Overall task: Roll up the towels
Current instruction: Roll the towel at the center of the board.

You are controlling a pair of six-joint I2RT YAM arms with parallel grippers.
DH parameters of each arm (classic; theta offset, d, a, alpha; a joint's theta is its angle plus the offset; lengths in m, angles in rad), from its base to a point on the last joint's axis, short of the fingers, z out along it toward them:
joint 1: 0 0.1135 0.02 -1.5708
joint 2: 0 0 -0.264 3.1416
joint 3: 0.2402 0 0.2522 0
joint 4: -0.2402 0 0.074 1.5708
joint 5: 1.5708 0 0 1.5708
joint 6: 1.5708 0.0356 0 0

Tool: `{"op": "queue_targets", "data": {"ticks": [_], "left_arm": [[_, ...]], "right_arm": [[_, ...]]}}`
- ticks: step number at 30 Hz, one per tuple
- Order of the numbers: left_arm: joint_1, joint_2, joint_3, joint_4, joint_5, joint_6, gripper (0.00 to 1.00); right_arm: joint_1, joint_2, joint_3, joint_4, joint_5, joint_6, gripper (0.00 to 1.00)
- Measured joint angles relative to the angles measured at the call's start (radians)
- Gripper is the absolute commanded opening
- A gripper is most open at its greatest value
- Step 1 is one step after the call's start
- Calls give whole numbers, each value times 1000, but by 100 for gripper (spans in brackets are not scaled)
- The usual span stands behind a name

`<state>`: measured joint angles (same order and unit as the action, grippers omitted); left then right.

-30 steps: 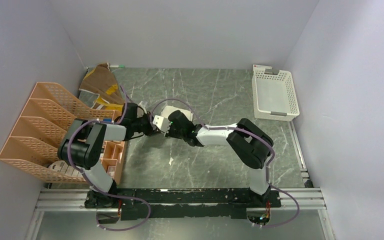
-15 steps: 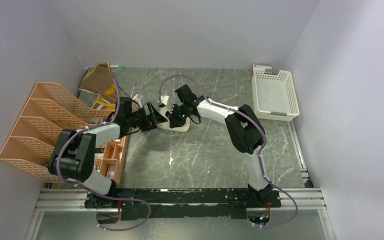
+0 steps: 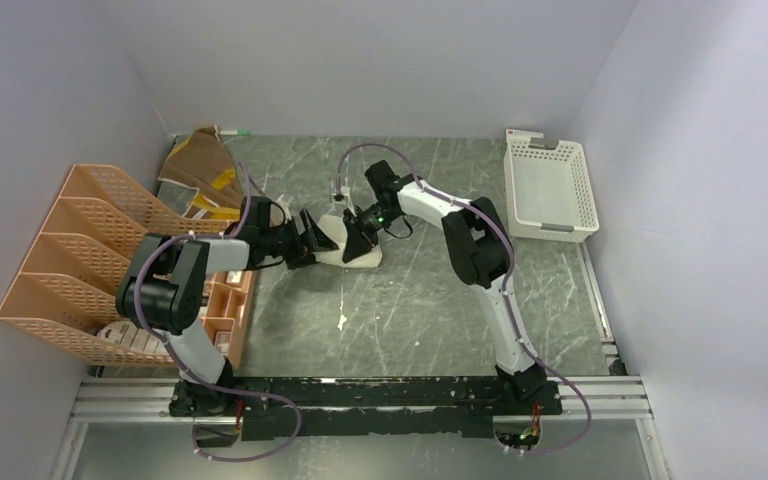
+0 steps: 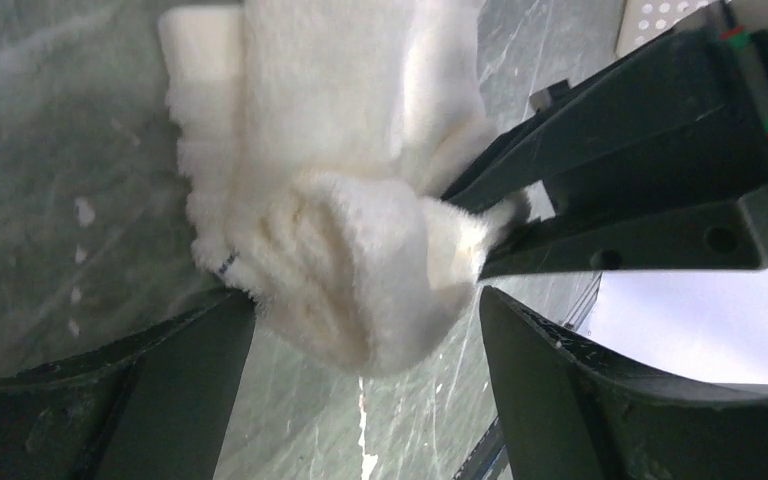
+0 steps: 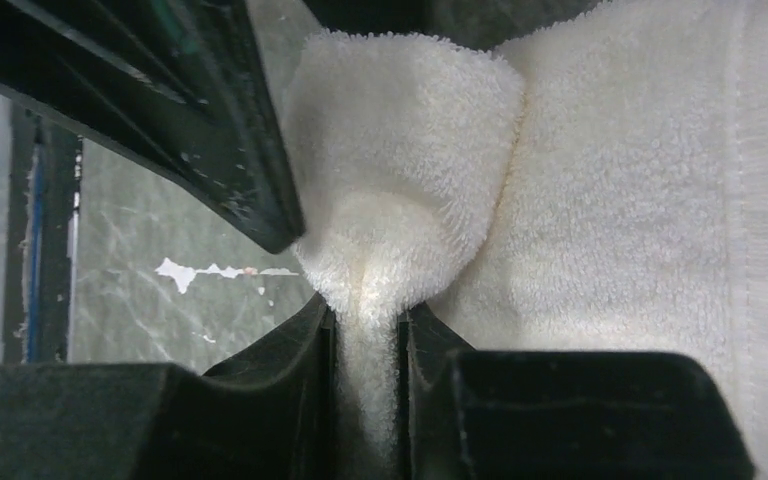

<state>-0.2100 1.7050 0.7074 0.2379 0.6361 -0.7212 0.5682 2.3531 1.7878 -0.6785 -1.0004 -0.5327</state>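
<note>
The cream-white towel (image 3: pixel 332 243) lies bunched on the green marble table (image 3: pixel 410 310) between both grippers. My left gripper (image 3: pixel 310 238) is open at its left end. In the left wrist view the towel's rounded bulge (image 4: pixel 350 270) sits just ahead of the left gripper (image 4: pixel 365 300), between its spread fingers (image 4: pixel 170 390). My right gripper (image 3: pixel 357 238) is shut on a fold of the towel (image 5: pixel 400 150). In the right wrist view the right gripper (image 5: pixel 365 318) pinches a narrow ridge of cloth. The brown towel with mustard-yellow patches (image 3: pixel 200 165) lies at the back left, untouched.
An orange mesh file rack (image 3: pixel 80 250) stands along the left wall, with a small orange tray (image 3: pixel 222 310) beside it. A white slotted basket (image 3: pixel 550 185) sits at the back right. White scuff marks (image 3: pixel 342 322) dot the table in front of the towel.
My left gripper has opened and let go of the cream-white towel. My right arm has turned its gripper and keeps its pinch on the towel, which now rests on the table.
</note>
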Motion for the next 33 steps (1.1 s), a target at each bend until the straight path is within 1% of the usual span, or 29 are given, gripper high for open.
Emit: {"op": "queue_targets", "data": {"ticks": [2, 3, 4, 5, 7, 8, 9, 10, 12, 14, 17, 19, 21, 22, 23, 25, 26, 27, 30, 33], "left_arm": [[0, 28, 24, 13, 6, 0, 86], [0, 44, 34, 22, 11, 0, 81], [0, 63, 45, 34, 17, 0, 73], [0, 77, 52, 43, 22, 0, 64], [0, 101, 57, 57, 26, 2, 45], [0, 112, 57, 62, 29, 3, 35], [0, 121, 57, 66, 31, -2, 14], [2, 129, 58, 71, 31, 1, 8], [5, 133, 59, 74, 38, 1, 7], [5, 132, 60, 75, 41, 5, 7], [4, 129, 60, 69, 40, 8, 7], [3, 126, 61, 59, 37, 11, 7], [3, 124, 70, 37, 36, 16, 7], [3, 124, 76, 22, 35, 19, 7], [3, 124, 86, 2, 33, 23, 7], [3, 124, 105, -37, 29, 33, 7], [3, 124, 114, -55, 27, 37, 7], [3, 124, 122, -73, 23, 40, 7], [3, 124, 137, -111, 21, 45, 7], [3, 124, 141, -128, 25, 50, 7]], "right_arm": [[-3, 23, 32, -46, -29, -14, 21], [-3, 31, 43, -63, -39, -20, 23], [-3, 37, 52, -81, -48, -26, 25], [-3, 43, 59, -99, -58, -31, 39], [-3, 50, 68, -129, -74, -35, 94], [-2, 50, 70, -148, -87, -33, 99], [-2, 50, 71, -164, -103, -29, 100], [-2, 45, 72, -182, -123, -26, 100], [4, 31, 64, -177, -105, 1, 100], [5, 4, 30, -124, -61, 66, 100], [14, -86, -66, 5, 92, 177, 100], [16, -200, -196, 135, 275, 235, 100], [20, -344, -350, 276, 465, 263, 100], [27, -433, -441, 366, 585, 263, 100], [45, -521, -526, 452, 704, 249, 100], [128, -672, -670, 637, 925, 184, 100], [176, -715, -715, 705, 993, 152, 100], [249, -761, -771, 794, 1075, 100, 100], [400, -806, -883, 953, 1188, -18, 100], [488, -789, -982, 1040, 1264, -150, 97]]}}
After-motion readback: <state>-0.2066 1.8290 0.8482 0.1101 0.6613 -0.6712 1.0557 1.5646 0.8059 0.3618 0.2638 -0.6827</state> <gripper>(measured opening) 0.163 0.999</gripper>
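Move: At the towel, the left hand hovers wide open with the left end of the roll just about 2 cm farther out, 1 cm to its right and 2 cm lower. The right hand already pinches the towel roll right at its pads. The towel's unrolled flap lies some 5 cm ahead of the right hand and 1 cm to its right; the brown cloth lies about 20 cm left and 14 cm ahead of the left hand. Easing about 2 cm forward and down, the left hand closes on the roll's left end and keeps its pinch. The right hand meanwhile opens and lets go, drawing slightly back, then swings forward and right while lifting some 12 cm, and comes back left and towards the base over the towel, sinking a little at the end. Its wrist turns back about 75 degrees and its fingers stay wide open. ##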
